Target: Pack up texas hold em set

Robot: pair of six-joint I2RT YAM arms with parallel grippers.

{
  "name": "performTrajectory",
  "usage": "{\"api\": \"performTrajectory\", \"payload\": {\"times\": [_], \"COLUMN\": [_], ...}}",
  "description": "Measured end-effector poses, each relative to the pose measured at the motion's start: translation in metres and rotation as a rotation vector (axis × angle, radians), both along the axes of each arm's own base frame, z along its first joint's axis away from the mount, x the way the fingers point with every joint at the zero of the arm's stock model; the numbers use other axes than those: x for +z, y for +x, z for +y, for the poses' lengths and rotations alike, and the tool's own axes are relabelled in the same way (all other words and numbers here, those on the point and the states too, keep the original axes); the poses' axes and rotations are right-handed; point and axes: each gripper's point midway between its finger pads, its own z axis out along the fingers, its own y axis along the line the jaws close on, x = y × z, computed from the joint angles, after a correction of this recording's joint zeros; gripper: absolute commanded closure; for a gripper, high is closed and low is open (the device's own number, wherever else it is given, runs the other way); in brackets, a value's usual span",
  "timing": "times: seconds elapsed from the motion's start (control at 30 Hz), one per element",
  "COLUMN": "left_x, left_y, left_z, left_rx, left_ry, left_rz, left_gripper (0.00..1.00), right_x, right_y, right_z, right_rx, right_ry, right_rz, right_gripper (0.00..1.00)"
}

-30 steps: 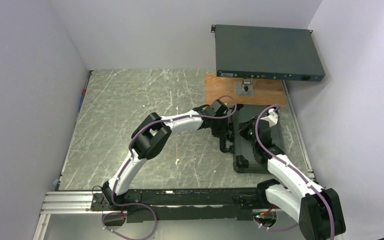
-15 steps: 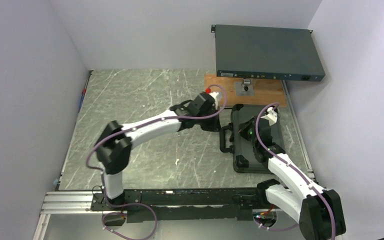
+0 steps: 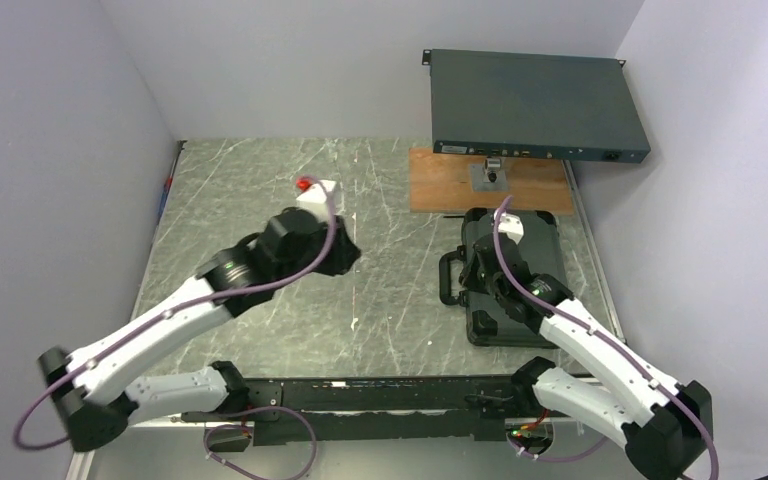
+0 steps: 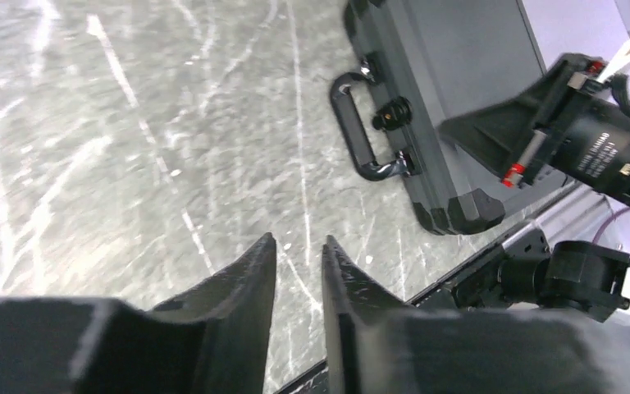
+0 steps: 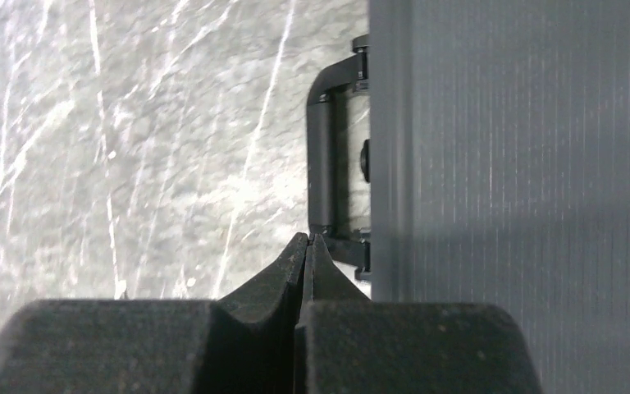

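The texas hold em set shows only as its black case [image 3: 548, 252], closed and lying flat at the table's right, handle [image 3: 447, 280] facing left. Its contents are hidden. My right gripper [image 3: 482, 272] hovers over the lid's left edge. In the right wrist view its tips [image 5: 307, 236] are shut on nothing, just short of the handle [image 5: 323, 156] and beside the ribbed lid [image 5: 525, 164]. My left gripper [image 3: 345, 258] hangs over bare table well left of the case. Its fingers [image 4: 297, 240] stand a little apart, empty, with the case [image 4: 459, 74] beyond.
A large dark rack-mount box [image 3: 535, 105] sits at the back right, overhanging a wooden board [image 3: 450, 185] with a small metal piece [image 3: 490, 175]. Walls close in on the left, back and right. A metal rail [image 3: 360, 392] runs along the near edge.
My left arm has swung away from the case's handle to the left and nearer, and its jaws have parted slightly. The right arm has shifted a little over the lid.
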Motion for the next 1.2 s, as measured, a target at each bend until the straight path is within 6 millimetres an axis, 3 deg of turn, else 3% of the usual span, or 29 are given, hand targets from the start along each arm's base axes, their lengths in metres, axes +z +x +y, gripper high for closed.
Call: {"api": "performTrajectory", "payload": {"times": [0.2, 0.43, 0.53, 0.67, 0.97, 1.0, 1.03, 1.2], "left_x": [0.035, 0.077, 0.09, 0.092, 0.09, 0.091, 0.092, 0.094], "left_y": [-0.025, -0.056, -0.064, -0.071, -0.08, -0.081, -0.082, -0.085], "left_z": [0.078, 0.16, 0.186, 0.208, 0.239, 0.242, 0.244, 0.258], "left_rx": [0.138, 0.304, 0.364, 0.418, 0.496, 0.505, 0.512, 0.551], "left_ry": [-0.053, -0.216, -0.263, -0.275, -0.26, -0.265, -0.268, -0.271], "left_rz": [-0.156, -0.347, -0.412, -0.441, -0.461, -0.465, -0.468, -0.477], "left_gripper": [0.26, 0.01, 0.01, 0.01, 0.01, 0.0, 0.01, 0.01], "right_x": [0.048, 0.141, 0.165, 0.183, 0.214, 0.217, 0.219, 0.233], "right_y": [-0.013, -0.019, -0.022, -0.025, -0.029, -0.03, -0.032, -0.044], "right_z": [0.006, -0.006, -0.017, -0.029, -0.052, -0.054, -0.056, -0.069], "right_rx": [0.121, 0.135, 0.115, 0.094, 0.028, 0.023, 0.019, 0.004], "right_ry": [-0.008, 0.023, 0.016, -0.017, -0.074, -0.075, -0.077, -0.068], "right_rz": [-0.062, -0.276, -0.343, -0.391, -0.453, -0.462, -0.471, -0.536], "right_gripper": [0.98, 0.65, 0.55, 0.4, 0.15, 0.11, 0.02, 0.0]}}
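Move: The closed case's middle lies about 10 cm to my right hand's right, 3 cm ahead and some 7 cm below. Its handle is nearer, about 3 cm ahead and 2 cm left of that hand, 9 cm down; the wooden board lies some 25 cm ahead, 5 cm right and 10 cm below. From my left hand the case is roughly 31 cm to the right, 3 cm ahead and 21 cm below. I back both empty hands off from the closed case. My right hand goes mostly straight up, about 23 cm, drifting right over the lid and tipping its shut fingers up some 30 degrees as they open wide. My left hand carries on left about 25 cm, rising and drawing back, turning counter-clockwise and tilting up while its slightly parted fingers spread fully. ##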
